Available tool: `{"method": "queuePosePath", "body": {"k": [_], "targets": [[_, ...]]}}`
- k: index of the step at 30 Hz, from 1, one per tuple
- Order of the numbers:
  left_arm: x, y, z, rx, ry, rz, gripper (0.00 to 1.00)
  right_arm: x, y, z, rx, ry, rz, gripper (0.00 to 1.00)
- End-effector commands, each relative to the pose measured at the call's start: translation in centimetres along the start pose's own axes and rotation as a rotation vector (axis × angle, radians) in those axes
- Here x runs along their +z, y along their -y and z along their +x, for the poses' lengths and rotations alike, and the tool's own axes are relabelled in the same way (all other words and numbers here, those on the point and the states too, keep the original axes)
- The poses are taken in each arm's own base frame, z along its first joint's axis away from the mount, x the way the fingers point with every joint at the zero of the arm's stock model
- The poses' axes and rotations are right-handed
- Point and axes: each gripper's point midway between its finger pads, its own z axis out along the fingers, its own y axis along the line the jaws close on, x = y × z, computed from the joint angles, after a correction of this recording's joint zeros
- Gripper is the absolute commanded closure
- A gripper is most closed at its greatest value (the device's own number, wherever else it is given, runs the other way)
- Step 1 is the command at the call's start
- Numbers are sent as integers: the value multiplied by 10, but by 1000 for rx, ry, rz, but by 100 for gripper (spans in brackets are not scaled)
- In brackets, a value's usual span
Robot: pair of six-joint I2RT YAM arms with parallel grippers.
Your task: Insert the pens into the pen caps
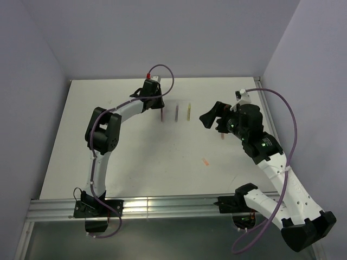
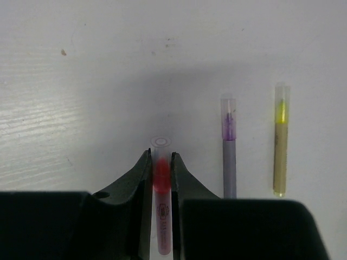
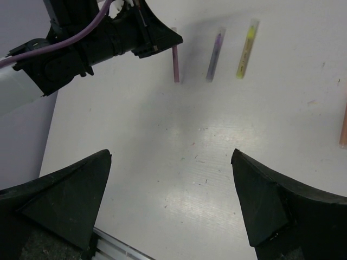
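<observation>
My left gripper [image 2: 161, 154] is shut on the pink-red pen [image 2: 161, 184], which slants over the table with a clear pink cap [image 2: 161, 143] over its tip. To its right lie the grey-purple pen [image 2: 230, 168] and the yellow pen [image 2: 280, 157], each with a cap on its far end. In the top view this row sits at the far middle, the purple pen [image 1: 177, 112] beside the yellow one [image 1: 188, 111]. My right gripper [image 1: 213, 122] hovers open and holds nothing, right of the row. An orange-red pen [image 3: 344, 127] shows at the right wrist view's edge. A small orange cap [image 1: 206, 161] lies alone nearer the front.
The white table [image 1: 135, 162] is walled at the back and on both sides. A metal rail [image 1: 162, 206] runs along its near edge. The left arm [image 1: 103, 132] arches over the table's left half.
</observation>
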Motion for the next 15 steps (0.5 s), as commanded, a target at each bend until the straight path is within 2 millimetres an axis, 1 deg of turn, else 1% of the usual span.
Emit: {"method": "queuePosePath", "body": {"k": [1,2,3,7,10,11,15], "targets": [[7,-2,-3,18,-1,-22,92,-5,-11,-13,7,40,-78,0],[9,-2,-1,17,-8,-25,89,-5,-10,-13,11,36,-73,0],[10,-3,-1,16,-7,-26,84,-5,-8,-12,16,27,-68,0],[16,-5,1,16,-17,-31,73,-6,-6,-13,23,32,-78,0],[18,-4,3,20,-21,-30,68,-7,-3,-13,22,32,-69,2],[18,-5,3,19,-23,-32,65,-7,-2,-14,22,33,-65,2],[18,-3,-1,19,-14,-28,59,-8,1,-16,18,35,-52,3]]}}
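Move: My left hand holds the capped red pen near its cap end. The bare spot for it is under me, its middle about 3 cm back and 4 cm down. On the table, the purple pen lies about 7 cm to my right and 2 cm back, with the yellow pen some 6 cm farther right, level with the purple one. From my empty right hand the spot is roughly 22 cm ahead, 23 cm left and 25 cm below. With my left hand I lower the red pen straight down about 3 cm to the table, left of the purple pen and roughly parallel to it, the wrist tipping down only slightly. As the descent eases out, my fingers open to about twice their gap and let go of the pen; the hand then stays low around its cap end. ##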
